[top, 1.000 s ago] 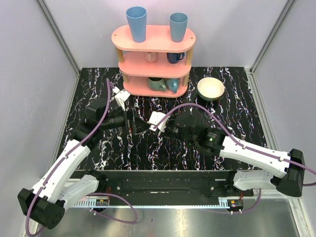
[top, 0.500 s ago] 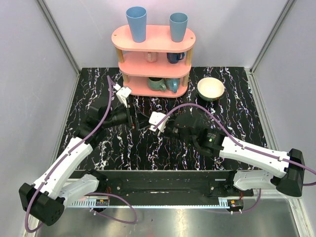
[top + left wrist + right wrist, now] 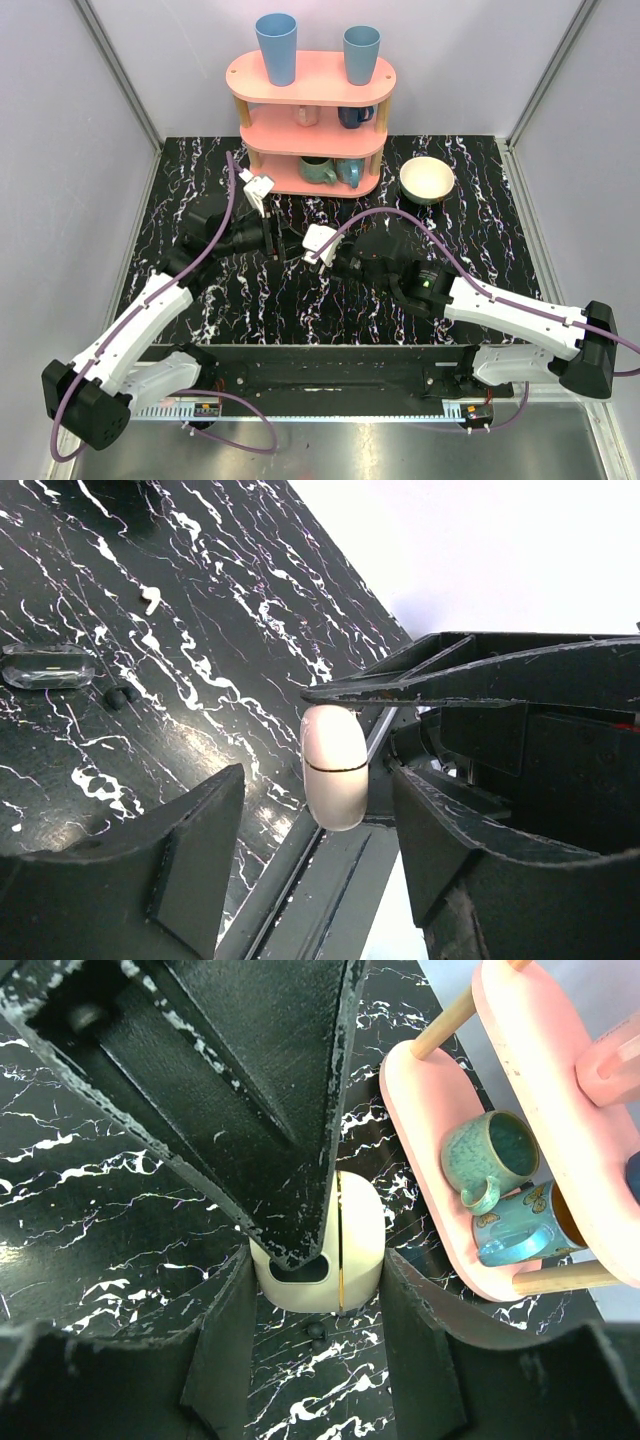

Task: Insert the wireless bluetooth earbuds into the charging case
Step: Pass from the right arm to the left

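Note:
The charging case (image 3: 362,1228), cream-white with a thin seam, hangs above the black marbled surface. My right gripper (image 3: 318,1257) is shut on it, one finger pressing each side. In the left wrist view the case (image 3: 334,752) shows edge-on under the right gripper's thin fingers (image 3: 420,680). My left gripper (image 3: 318,785) straddles the case with a gap on both sides, open. One left finger (image 3: 270,1110) overlaps the case's face in the right wrist view. A tiny off-white bean-shaped piece (image 3: 150,598), possibly one of the earbuds, lies on the surface. From above, both grippers meet mid-table (image 3: 300,247).
A pink three-tier shelf (image 3: 310,75) stands at the back with blue cups on top and teal mugs (image 3: 490,1155) below. A cream bowl (image 3: 427,180) sits to its right. A clear flat object (image 3: 45,665) and a small black bit (image 3: 315,1330) lie on the surface.
My left gripper has moved right to the held case and its jaws have narrowed around it. The right arm and the case have stayed put.

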You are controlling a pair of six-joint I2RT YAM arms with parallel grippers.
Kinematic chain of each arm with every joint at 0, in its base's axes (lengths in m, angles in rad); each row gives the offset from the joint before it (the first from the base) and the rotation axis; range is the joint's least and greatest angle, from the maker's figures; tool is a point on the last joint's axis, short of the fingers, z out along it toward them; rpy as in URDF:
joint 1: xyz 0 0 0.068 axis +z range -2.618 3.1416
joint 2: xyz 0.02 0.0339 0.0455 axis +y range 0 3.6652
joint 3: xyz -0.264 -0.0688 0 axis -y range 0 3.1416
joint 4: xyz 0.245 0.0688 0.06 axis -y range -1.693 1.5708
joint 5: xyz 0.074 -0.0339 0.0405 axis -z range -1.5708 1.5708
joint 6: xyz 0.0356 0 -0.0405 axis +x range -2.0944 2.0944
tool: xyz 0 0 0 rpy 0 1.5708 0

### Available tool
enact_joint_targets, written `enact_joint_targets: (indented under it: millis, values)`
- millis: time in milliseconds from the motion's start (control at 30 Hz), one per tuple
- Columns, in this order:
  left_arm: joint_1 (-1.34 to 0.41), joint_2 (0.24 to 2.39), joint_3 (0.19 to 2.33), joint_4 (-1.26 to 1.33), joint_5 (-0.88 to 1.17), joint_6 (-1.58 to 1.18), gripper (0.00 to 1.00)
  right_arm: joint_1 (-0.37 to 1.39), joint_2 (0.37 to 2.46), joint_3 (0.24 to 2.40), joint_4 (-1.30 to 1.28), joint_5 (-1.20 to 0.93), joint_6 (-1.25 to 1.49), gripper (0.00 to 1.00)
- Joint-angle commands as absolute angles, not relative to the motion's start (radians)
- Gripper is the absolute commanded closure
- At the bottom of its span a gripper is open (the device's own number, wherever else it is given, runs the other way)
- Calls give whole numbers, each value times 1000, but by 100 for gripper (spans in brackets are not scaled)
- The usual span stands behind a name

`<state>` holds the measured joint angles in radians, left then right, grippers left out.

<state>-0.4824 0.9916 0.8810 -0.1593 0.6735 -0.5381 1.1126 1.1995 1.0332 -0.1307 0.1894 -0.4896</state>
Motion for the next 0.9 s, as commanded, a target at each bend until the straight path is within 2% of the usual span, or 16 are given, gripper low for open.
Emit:
enact_joint_targets:
  millis: [0,333,733,867]
  values:
    - [-494,1000,890,-94,703,-551,39,1121,1173,1037,-77,176,-476,93]
    - [-503,1003,880,-94,715,-546,53,1121,1172,1032,-72,169,-469,93]
    - [-511,1014,894,-94,721,-541,54,1121,1175,1034,-89,152,-477,93]
    - [-514,1014,887,-92,724,-541,64,1121,1177,1032,-86,156,-480,93]
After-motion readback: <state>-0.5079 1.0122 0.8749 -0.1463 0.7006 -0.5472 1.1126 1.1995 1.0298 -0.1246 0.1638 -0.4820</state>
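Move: The charging case, held in the right fingers, already sits between the left hand's open fingers, its middle about 2 cm to the right of the left hand point and level with it. For the right hand it lies at the fingertips, some 1 cm ahead and 1 cm left. On the table roughly 26 cm below, a small clear box lies about 15 cm ahead and 8 cm right of the left hand, and a white earbud 16 cm ahead and 20 cm right. The left fingers close onto the two sides of the charging case, from about two thirds open to about two fifths, and end up pinching it while the right fingers keep their grip. As they close, the left hand eases about 1 cm to the right, further over the case, and about 1 cm back, almost without turning; the right hand holds the case practically still. ##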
